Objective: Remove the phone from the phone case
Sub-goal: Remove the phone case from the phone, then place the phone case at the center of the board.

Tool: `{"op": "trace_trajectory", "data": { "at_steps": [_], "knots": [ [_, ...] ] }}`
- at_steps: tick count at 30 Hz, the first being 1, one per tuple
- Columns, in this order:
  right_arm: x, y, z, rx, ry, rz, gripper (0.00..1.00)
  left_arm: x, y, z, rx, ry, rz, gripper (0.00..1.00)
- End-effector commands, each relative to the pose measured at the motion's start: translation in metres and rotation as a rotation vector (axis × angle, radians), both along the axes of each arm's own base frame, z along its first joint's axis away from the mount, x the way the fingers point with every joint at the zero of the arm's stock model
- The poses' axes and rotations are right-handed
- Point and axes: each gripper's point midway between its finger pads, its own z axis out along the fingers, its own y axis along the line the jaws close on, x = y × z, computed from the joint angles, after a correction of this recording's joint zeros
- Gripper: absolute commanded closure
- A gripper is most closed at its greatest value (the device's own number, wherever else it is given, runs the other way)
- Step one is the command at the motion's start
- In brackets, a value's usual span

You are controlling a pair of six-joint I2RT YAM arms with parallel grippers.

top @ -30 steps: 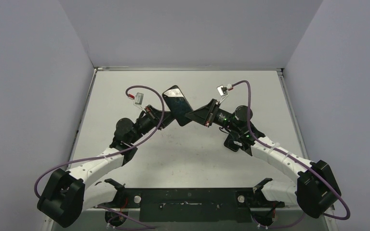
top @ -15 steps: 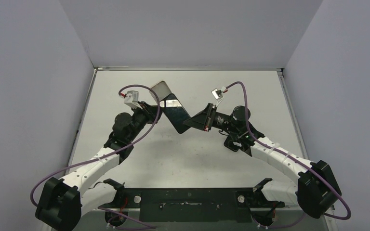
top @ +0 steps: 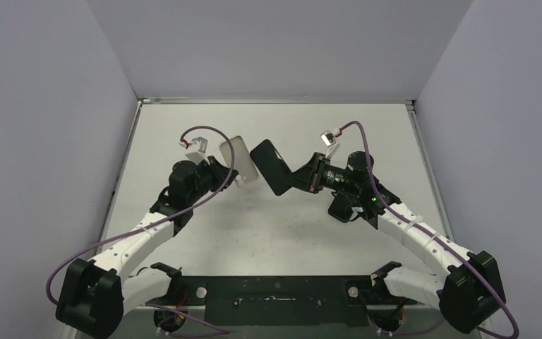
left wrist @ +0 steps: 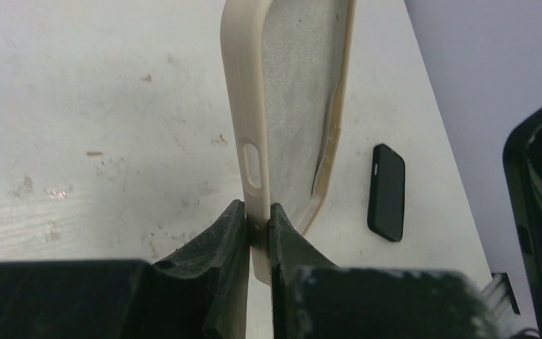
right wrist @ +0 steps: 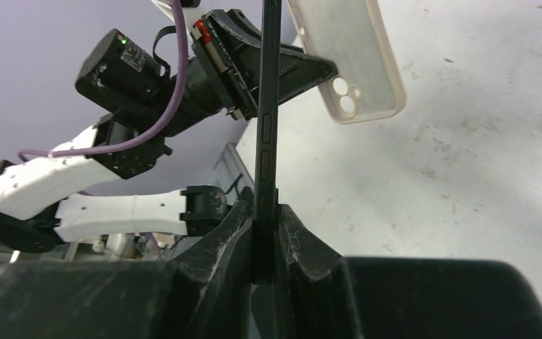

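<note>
The beige phone case [top: 238,158] is empty and held upright above the table by my left gripper [top: 234,175], which is shut on its side rim. In the left wrist view the case [left wrist: 282,106] rises from the gripper [left wrist: 257,227]. The black phone [top: 271,167] is out of the case and a small gap to its right. My right gripper [top: 296,178] is shut on the phone's lower edge. The right wrist view shows the phone [right wrist: 268,106] edge-on between the gripper [right wrist: 265,222], with the case [right wrist: 349,56] beyond it.
A small flat black object [left wrist: 387,192] lies on the white table [top: 268,233] near its right edge. Grey-purple walls close the table on the left, back and right. The black base rail [top: 275,291] runs along the near edge.
The phone sat in the case between both grippers a second ago. The case has peeled off and moved left with my left gripper; the phone stays in my right gripper.
</note>
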Motion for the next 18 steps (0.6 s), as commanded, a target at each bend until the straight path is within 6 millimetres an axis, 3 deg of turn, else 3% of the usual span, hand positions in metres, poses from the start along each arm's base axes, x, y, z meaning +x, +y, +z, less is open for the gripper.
{"op": "trace_trajectory", "data": {
  "at_steps": [1, 11, 18],
  "knots": [
    [0.01, -0.009, 0.014, -0.076, -0.129, -0.048, 1.0, -0.024, -0.019, -0.021, -0.088, 0.168, -0.113, 1.0],
    [0.018, -0.013, -0.02, -0.154, -0.098, -0.082, 1.0, -0.062, 0.008, -0.097, -0.155, 0.444, 0.027, 1.0],
    [0.02, -0.015, -0.043, -0.183, -0.065, -0.098, 1.0, -0.057, 0.019, -0.116, -0.123, 0.473, 0.062, 1.0]
  ]
}}
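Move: The left hand, with the pale case in its fingers, is bound for a bare patch of table about 6 cm back, 1 cm left and roughly 18 cm below. The freed phone, in the right hand's grip, sits some 13 cm right of the left hand, 2 cm back and 8 cm above; a second black phone lies 35 cm right, 2 cm back, 17 cm below. From the right hand that patch is about 20 cm left, 4 cm ahead, 26 cm below. Keeping its pinch on the corner of the already separated case, the left hand swings it down about 13 cm and back some 7 cm towards the bare table, its fingers tipping roughly 30 degrees farther downward and the descent easing off at the end. The right hand still grips the phone by its edges and sinks about 5 cm well above the table, its left-pointing fingers dipping about 10 degrees. ##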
